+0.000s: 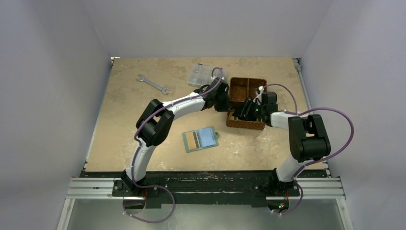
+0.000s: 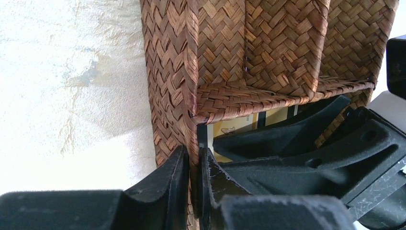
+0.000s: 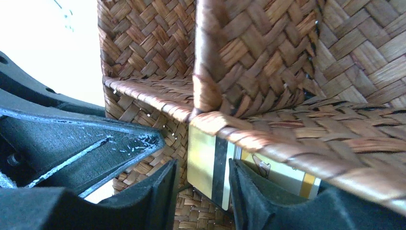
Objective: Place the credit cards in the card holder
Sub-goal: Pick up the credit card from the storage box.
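The card holder (image 1: 200,140) lies open on the table, sage-green rimmed, with a pale blue right half and gold and dark stripes in its left half. A pale gold credit card (image 3: 210,165) with a dark stripe stands tilted in the near compartment of the brown woven basket (image 1: 247,82). My right gripper (image 3: 203,165) is open around it, and its left finger stays clear of the card. A second, whitish card (image 3: 287,178) with an orange band lies behind the right finger. My left gripper (image 2: 194,167) is shut on the basket's left wall (image 2: 167,72).
A steel wrench (image 1: 153,83) lies at the back left. A clear plastic compartment box (image 1: 201,74) stands next to the basket's far left corner. The right arm's fingers (image 2: 297,143) fill the compartment seen from the left wrist, with a card (image 2: 239,125) behind them.
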Motion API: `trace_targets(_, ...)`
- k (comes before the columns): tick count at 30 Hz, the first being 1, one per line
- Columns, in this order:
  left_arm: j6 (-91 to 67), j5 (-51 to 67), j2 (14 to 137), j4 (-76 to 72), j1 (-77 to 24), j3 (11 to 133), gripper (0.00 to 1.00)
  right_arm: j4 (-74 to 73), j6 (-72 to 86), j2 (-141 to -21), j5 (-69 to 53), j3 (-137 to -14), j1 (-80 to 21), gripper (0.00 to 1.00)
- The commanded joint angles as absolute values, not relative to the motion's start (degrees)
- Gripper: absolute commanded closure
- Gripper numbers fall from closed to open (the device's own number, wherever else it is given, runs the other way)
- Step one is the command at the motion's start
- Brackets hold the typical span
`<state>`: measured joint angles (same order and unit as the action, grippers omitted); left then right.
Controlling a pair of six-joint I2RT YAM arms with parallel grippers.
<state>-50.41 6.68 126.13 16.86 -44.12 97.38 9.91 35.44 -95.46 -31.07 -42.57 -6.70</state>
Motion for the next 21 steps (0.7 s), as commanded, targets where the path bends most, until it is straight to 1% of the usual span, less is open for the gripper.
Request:
trace_targets(1,-51.5,13.0,126.3,18.6,-46.1,95.0,1.0,17.1,40.6,-92.6,-39.4,-42.5,-7.9,0.56)
trace_targets(6,-51.6,11.5,125.3,19.0,-46.0,94.5,1.0,15.8,41.0,-90.8,-38.5,-42.7,-7.8,0.67)
trace_targets(10,-51.5,10.8,125.3,19.4,-46.0,94.7,1.0,17.9,42.5,-90.5,-39.0,-42.0,-7.6,0.75)
trace_targets(14,-51.5,10.6,125.3,19.5,-46.0,94.7,1.0,16.0,41.9,-91.1,-37.8,-42.9,-7.6,0.76)
trace_targets(21,-51.4,10.9,125.5,19.5,-46.0,94.7,1.0,8.8,38.6,-92.1,-33.3,-44.5,-7.6,0.72)
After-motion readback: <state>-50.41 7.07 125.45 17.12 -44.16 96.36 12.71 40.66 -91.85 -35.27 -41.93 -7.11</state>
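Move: The right hand is down in the storage box's near compartment; the leftmost credit card lies about 2 cm ahead, 1 cm left and 2 cm below it. A second card sits some 5 cm right of that one, level with it. The divider's rim runs about 5 cm ahead of the hand, directly in front and slightly higher. From the left hand, pinching the box's left rim, the leftmost card is some 4 cm right, level fore and aft, and 5 cm below. Right fingers narrow and rise about 4 cm from the leftmost card, drifting left; the left keeps pinching the rim. ##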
